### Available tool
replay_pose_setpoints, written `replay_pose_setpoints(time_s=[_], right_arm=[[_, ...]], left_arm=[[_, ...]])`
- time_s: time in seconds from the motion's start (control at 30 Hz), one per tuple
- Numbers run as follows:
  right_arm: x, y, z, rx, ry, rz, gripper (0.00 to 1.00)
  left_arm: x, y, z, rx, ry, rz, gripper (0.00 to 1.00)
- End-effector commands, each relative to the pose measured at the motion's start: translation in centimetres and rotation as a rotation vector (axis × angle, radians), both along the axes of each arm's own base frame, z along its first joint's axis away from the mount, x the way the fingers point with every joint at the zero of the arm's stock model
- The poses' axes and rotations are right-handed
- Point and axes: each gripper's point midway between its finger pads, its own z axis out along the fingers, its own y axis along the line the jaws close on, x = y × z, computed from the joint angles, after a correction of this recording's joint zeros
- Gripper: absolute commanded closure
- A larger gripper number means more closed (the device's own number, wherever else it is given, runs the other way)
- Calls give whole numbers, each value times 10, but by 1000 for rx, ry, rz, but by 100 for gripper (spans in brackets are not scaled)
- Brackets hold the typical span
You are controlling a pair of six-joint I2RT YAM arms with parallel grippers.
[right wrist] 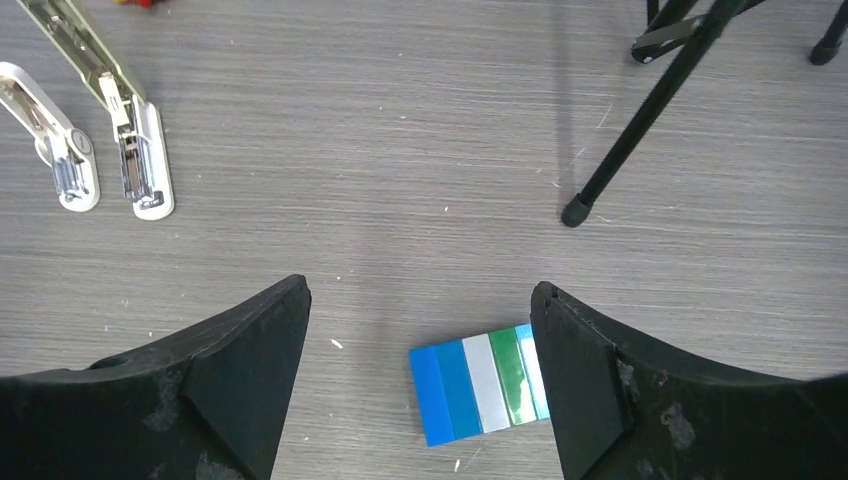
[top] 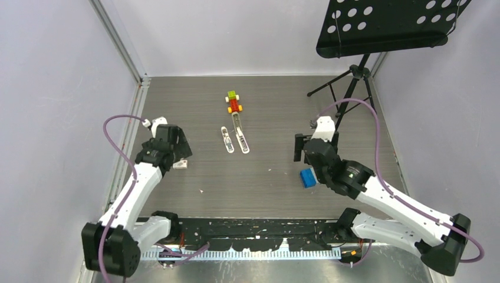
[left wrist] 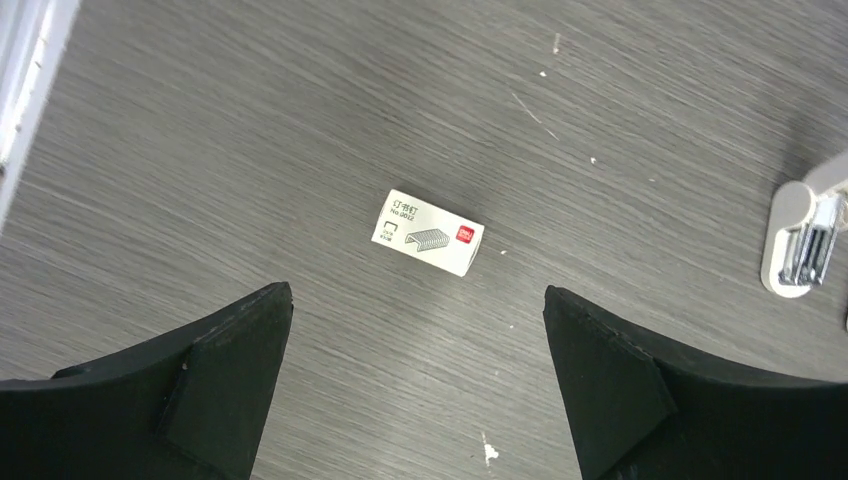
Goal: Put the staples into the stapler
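The staples' small white carton point(left wrist: 428, 232), with a red mark at one end, lies flat on the table just ahead of my left gripper point(left wrist: 415, 293). That gripper is open and empty; in the top view it point(top: 178, 154) hovers beside the carton point(top: 181, 165). The stapler point(right wrist: 135, 150) lies swung open mid-table, its grey-beige arm stretched away from the white base point(top: 241, 135). My right gripper point(right wrist: 420, 290) is open and holds nothing; it hangs over the table's right part point(top: 302, 154), far from the stapler. No loose staples show.
A blue, green and white box point(right wrist: 480, 380) lies on the table under the right gripper, beside its right finger. A shorter white object point(right wrist: 55, 150) lies left of the stapler. Coloured toy blocks point(top: 234, 103) sit behind it. A music stand's legs point(right wrist: 640, 120) stand at the back right.
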Motion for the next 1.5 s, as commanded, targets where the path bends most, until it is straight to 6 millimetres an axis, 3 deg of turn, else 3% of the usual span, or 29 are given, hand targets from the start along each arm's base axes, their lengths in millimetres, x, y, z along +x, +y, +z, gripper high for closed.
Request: replay_pose_setpoints(time_s=[0.0, 0.17, 0.43, 0.6, 0.87, 1.17, 1.47], right_arm=[[-5, -18, 11, 79, -78, -79, 15], [-9, -28, 10, 99, -104, -103, 15], [-11, -32, 7, 111, -117, -112, 15], [-13, -36, 7, 124, -125, -122, 15], [-15, -38, 7, 129, -127, -127, 15], [-17, -40, 8, 143, -133, -130, 15], [-17, -38, 6, 148, -127, -124, 15]], left_arm=[[19, -1, -3, -152, 26, 107, 0], [26, 24, -19, -150, 107, 263, 13], [36, 33, -51, -185, 197, 335, 28], [37, 40, -69, -200, 265, 356, 32], [42, 28, -88, -264, 344, 297, 39], [32, 12, -103, -337, 408, 269, 49], [13, -12, -99, -428, 414, 227, 61]])
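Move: The staple box lies below the left hand, about 12 cm down, some 3 cm ahead and 1 cm to its left. From that hand, the small open stapler is about 13 cm ahead and 16 cm to the right, and the large open stapler some 17 cm ahead and 21 cm to the right. From the right hand the staple box is roughly 43 cm to the left, 4 cm ahead and 20 cm below. Down about 11 cm onto the staple box goes the left hand, first also slanting forward and left, then near the table drifting some 3 cm back to the right. The wrist tips the fingers about 25 degrees more steeply down as they close from wide to under half, coming to straddle and touch the box's near-hand end. The right hand eases right and slightly back, open and empty. ##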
